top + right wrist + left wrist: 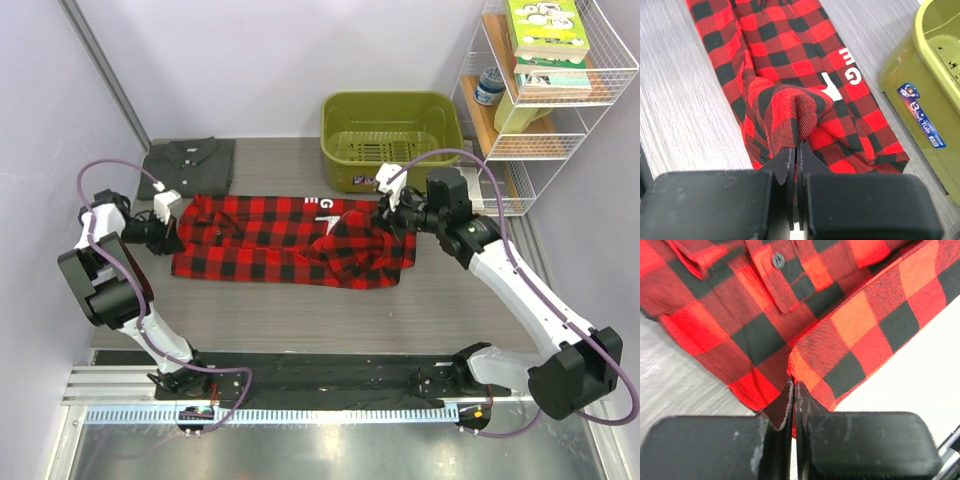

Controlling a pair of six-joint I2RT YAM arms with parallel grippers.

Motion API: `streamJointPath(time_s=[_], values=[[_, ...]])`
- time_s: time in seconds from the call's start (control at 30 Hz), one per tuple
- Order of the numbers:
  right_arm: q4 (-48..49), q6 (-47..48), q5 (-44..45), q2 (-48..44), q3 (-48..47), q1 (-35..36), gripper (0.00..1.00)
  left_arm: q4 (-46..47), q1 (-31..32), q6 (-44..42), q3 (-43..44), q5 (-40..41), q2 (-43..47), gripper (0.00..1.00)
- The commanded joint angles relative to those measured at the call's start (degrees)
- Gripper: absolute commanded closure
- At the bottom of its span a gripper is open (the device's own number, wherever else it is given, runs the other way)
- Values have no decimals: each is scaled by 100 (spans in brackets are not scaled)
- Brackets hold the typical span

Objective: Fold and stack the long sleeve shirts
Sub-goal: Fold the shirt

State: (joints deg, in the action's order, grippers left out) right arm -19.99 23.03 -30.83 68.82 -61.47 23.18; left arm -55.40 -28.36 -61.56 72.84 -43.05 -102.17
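Observation:
The red-and-black plaid long sleeve shirt (290, 240) lies stretched across the middle of the table, with white lettering (850, 75) on it. My left gripper (172, 238) is shut on its left edge; the wrist view shows the cloth (840, 340) pinched at the tips of the left gripper (793, 385). My right gripper (385, 215) is shut on a raised ridge of plaid fabric (800, 107) near the shirt's right end, where the right gripper (799, 145) holds the fold well above the table. The dark grey long sleeve shirt (187, 165) lies folded at the back left.
An olive green plastic bin (392, 140) stands at the back, just behind the plaid shirt's right half, close to the right arm. A white wire rack (545, 90) with books and a can stands at the back right. Purple walls close in left and right.

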Motion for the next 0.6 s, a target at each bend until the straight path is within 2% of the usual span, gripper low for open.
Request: streamJointPath(time_s=[0.0,0.1,0.37,0.57], values=[[12,273,24,-123,171,-6,99,-208,-126,-392,292,-810,101,100],[267,106,164,96,92,-15,99,1,-108,-244,223,-889,48,100],[776,-184,525,948,-198,-6,99,1337,23,548,-173,-565,48,99],[918,-237,578,740,-172,-50,99,1532,-11,566,-358,-625,162,100]])
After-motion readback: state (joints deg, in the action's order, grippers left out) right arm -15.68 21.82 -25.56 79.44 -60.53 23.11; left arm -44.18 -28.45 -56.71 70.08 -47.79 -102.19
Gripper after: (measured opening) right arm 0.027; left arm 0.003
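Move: Beneath the right hand, about 20 cm down, 3 cm ahead and 6 cm to its right, lies the shirt's right end; this hand already pinches a raised fold of it. The white lettering is some 12 cm ahead and 11 cm left, the green tub about 24 cm ahead and 4 cm right. The left hand already pinches the left edge; the shirt's left end centres about 3 cm ahead, 4 cm right and 5 cm below, with the dark folded shirt some 20 cm ahead and 2 cm left. Lowering the pinched fold towards the shirt's right end, the right hand sinks about 6 cm and pushes nearly 4 cm forward, its shut fingers tipping slightly down. The left hand keeps its pinch on the left edge and shifts about 3 cm forward in a low arc, rising slightly and coming back down while its fingertips tilt up a little. ##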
